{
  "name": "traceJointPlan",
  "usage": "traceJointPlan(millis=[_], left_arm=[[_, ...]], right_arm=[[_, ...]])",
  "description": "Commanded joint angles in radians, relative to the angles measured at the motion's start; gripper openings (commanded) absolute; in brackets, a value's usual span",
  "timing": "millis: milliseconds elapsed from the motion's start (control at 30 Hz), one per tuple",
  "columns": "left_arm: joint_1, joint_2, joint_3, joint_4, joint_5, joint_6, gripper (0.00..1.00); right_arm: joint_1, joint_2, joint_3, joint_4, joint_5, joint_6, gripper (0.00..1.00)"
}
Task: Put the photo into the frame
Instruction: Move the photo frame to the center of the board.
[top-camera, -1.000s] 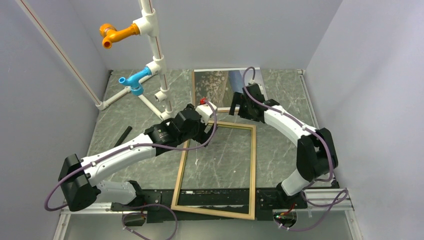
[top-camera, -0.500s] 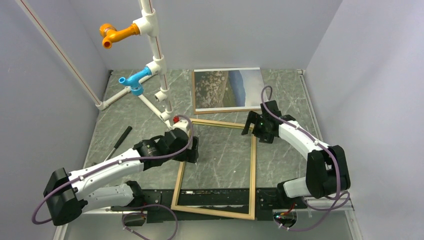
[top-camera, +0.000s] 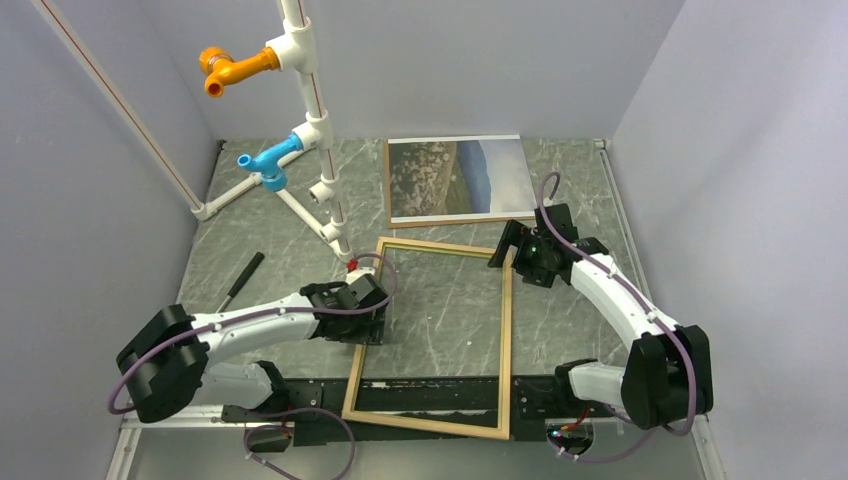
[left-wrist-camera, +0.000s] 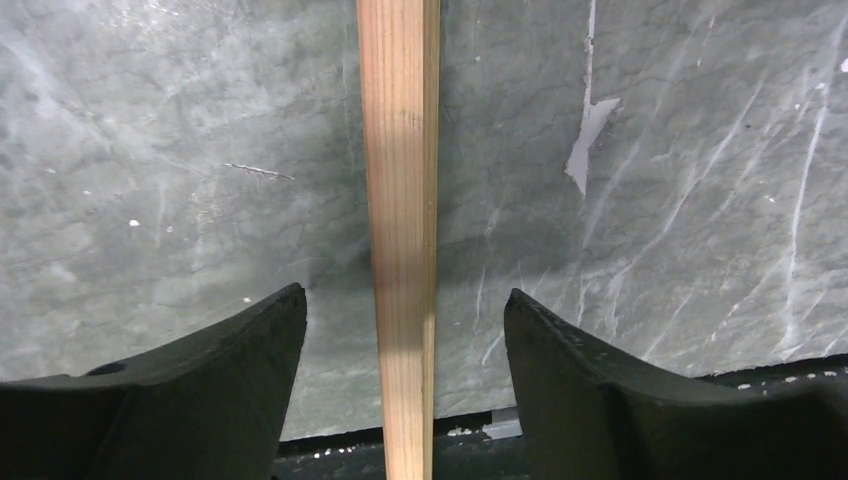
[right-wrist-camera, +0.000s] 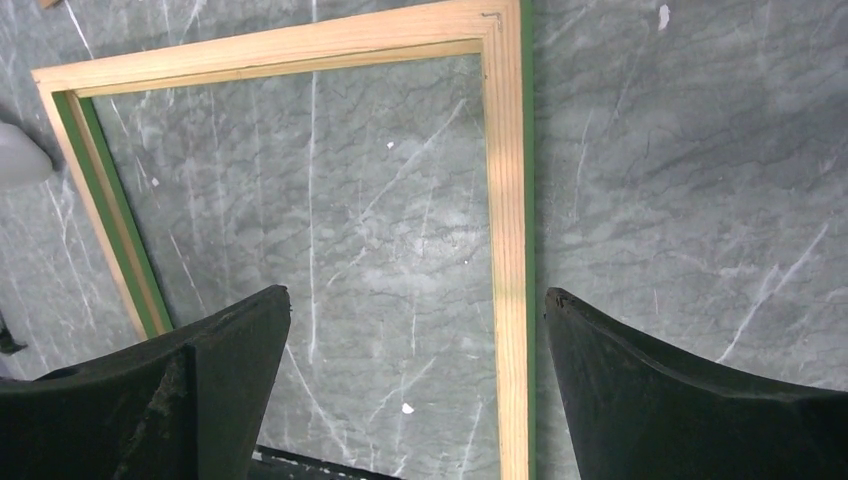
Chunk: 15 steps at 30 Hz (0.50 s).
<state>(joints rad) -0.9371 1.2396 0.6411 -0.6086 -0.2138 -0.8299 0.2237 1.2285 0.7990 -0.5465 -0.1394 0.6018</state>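
The frame (top-camera: 507, 340) lies flat on the table, pale wood face up, with a green outer edge in the right wrist view. The photo (top-camera: 455, 178) lies picture side up at the back of the table, beyond the frame, with no gripper on it. My left gripper (top-camera: 378, 322) straddles the frame's left rail (left-wrist-camera: 400, 200). It is open, with a gap on each side of the wood (left-wrist-camera: 405, 300). My right gripper (top-camera: 510, 255) hovers over the frame's far right corner. It is open, and the right rail (right-wrist-camera: 510, 250) runs close to its right finger (right-wrist-camera: 418, 300).
A white pipe stand (top-camera: 300, 120) with orange and blue fittings rises at the back left. A black stick-shaped tool (top-camera: 242, 275) lies left of the frame. The frame's near end overlaps the black base bar (top-camera: 440, 395). Grey walls close in on three sides.
Both arms have drawn back from the photo, which now shows whole. The left gripper came down along the frame's left rail; the right settled over its far right corner.
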Motion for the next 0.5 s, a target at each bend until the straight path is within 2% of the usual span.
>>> traceJointPlan(millis=[0,133,300,467], left_arm=[[0.007,0.03,-0.007,0.071,0.049,0.005,0.71],[0.016,0.05,-0.022,0.085,0.062,0.004,0.54],[0.036,0.032,-0.058,0.102,0.074,-0.011,0.19],[0.055,-0.025,-0.093,0.096,0.062,-0.037,0.02]], right_arm=[[-0.006,-0.039,0.011,-0.038,0.005,-0.007,1.0],[-0.008,-0.062,0.01,-0.057,0.009,-0.01,1.0],[-0.008,-0.094,0.008,-0.072,0.019,-0.015,1.0],[-0.007,-0.121,0.005,-0.078,0.024,-0.019,1.0]])
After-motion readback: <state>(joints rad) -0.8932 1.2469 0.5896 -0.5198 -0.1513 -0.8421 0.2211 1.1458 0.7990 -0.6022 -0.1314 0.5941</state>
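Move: Just beneath the left hand, about 2 cm down and midway between the part-open fingers, is the photo frame's left bar. From this hand, the frame's middle is level with it and 11 cm to the right, while the white pipe's foot stands roughly 13 cm ahead and 4 cm left. The right hand hovers open over the frame's far right part; from it the left bar's grip spot lies some 13 cm back, 23 cm left and 8 cm lower. Sinking about 1 cm over the left bar, the left hand stops its descent and stays nearly in place while its already closing fingers shut from mostly open to nearly shut, pinching the bar from both sides. The right hand, still wide open, rises about 1.5 cm and eases 1 cm back, touching nothing. ##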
